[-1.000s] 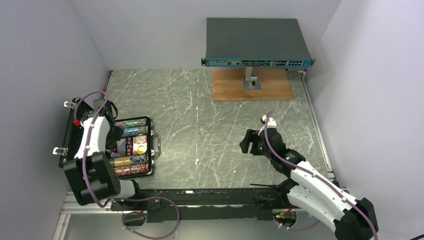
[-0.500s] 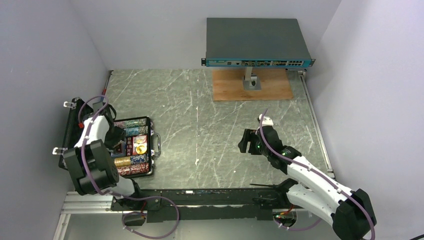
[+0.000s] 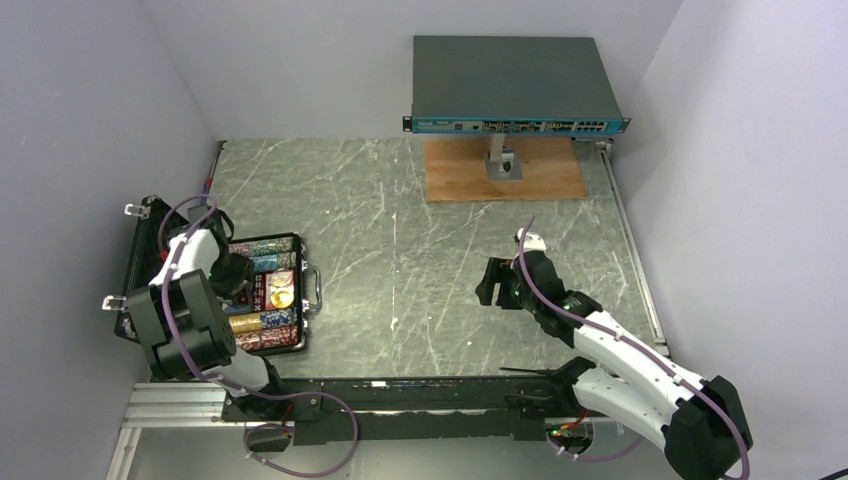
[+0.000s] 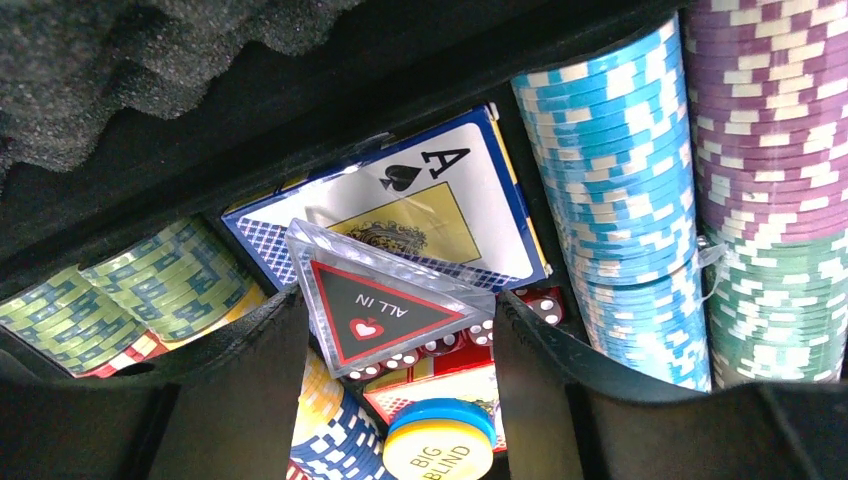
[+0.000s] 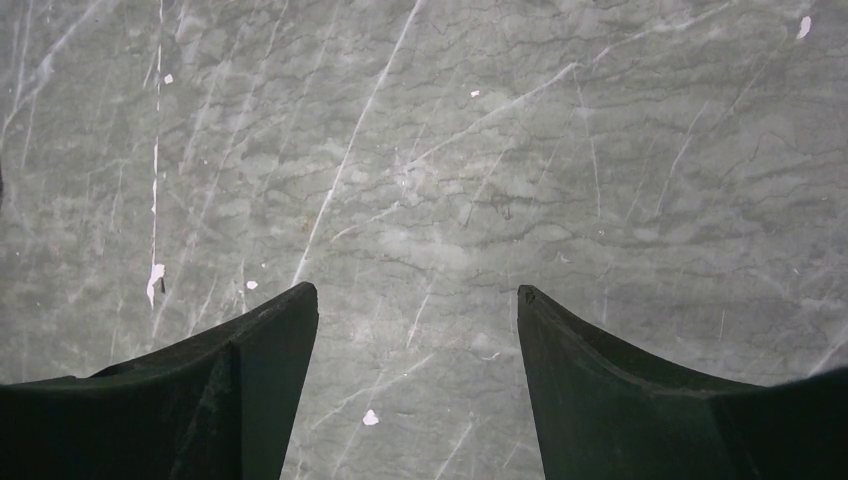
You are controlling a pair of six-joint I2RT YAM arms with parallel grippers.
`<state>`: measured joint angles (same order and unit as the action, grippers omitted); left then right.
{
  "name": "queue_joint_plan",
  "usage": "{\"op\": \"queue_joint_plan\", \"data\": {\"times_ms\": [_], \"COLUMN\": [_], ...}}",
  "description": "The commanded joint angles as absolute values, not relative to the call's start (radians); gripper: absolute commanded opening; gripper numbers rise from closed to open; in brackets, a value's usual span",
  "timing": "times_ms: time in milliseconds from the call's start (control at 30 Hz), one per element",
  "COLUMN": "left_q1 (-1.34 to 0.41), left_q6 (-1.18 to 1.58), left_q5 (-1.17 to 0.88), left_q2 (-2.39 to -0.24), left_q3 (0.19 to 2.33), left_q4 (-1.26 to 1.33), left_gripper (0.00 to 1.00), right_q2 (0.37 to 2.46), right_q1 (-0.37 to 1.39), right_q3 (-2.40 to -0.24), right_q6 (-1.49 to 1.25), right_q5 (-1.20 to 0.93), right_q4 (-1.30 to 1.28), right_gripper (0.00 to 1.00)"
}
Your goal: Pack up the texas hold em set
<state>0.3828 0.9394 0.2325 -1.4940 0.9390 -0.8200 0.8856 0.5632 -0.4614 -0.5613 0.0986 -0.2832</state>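
The black case (image 3: pixel 302 262) of the texas hold em set lies open at the table's left, its foam-lined lid (image 3: pixel 140 262) folded out to the left. My left gripper (image 3: pixel 236 274) hovers low over the tray, holding a token. In the left wrist view the red triangular "ALL IN" token (image 4: pixel 385 305) is held tilted above red dice (image 4: pixel 541 304) between the left gripper's fingers. A blue-and-yellow "BIG BLIND" disc (image 4: pixel 440 452), an ace card (image 4: pixel 425 195) and rows of blue chips (image 4: pixel 620 180) fill the tray. My right gripper (image 3: pixel 488 284) hangs open over bare table (image 5: pixel 450 150).
A big grey network switch (image 3: pixel 515 85) sits on a stand over a wooden board (image 3: pixel 505 172) at the back. The case's silver handle (image 3: pixel 314 290) points toward the table's middle. Walls close in on the left, back and right.
My left arm has come down while staying over the case. The right gripper has shifted slightly left. Neither gripper's opening has changed.
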Motion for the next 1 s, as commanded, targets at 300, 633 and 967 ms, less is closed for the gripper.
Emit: {"op": "queue_joint_plan", "data": {"times_ms": [300, 633, 967], "left_q1": [0.390, 0.332, 0.025], "left_q6": [1.037, 0.982, 0.711], "left_q5": [0.349, 0.371, 0.329], "left_q2": [-1.409, -1.297, -1.102], "left_q3": [0.974, 1.000, 0.992], "left_q4": [-0.929, -0.963, -0.894], "left_gripper": [0.80, 0.99, 0.99], "right_q2": [0.848, 0.822, 0.775], "right_q1": [0.559, 0.560, 0.560], "right_q3": [-0.469, -0.465, -0.438], "right_q6": [-0.558, -0.555, -0.532], "right_q5": [0.105, 0.092, 0.095], "right_q4": [-0.239, -0.235, -0.217], "right_gripper": [0.75, 0.75, 0.75]}}
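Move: The ALL IN triangle is already between my left fingers, and the blue card deck it goes onto lies about 3 cm below, its middle some 1 cm to my left. The row of dice is about 4 cm to my right, and the red deck carrying the big blind button some 9 cm right. The light blue chip row runs about 7 cm farther out, centred 4 cm right. From my right hand, the blue deck is roughly 59 cm left, level with it and 6 cm below. My left hand draws the gripped triangle level back a centimetre or so over the blue deck, then my fingers open wide and let go as I begin to lift, still easing back to about 2 cm. I rise clear by some 8 cm in all, finally swinging about 5 cm right towards the red deck and a little forward, turning clockwise some 20 degrees. ##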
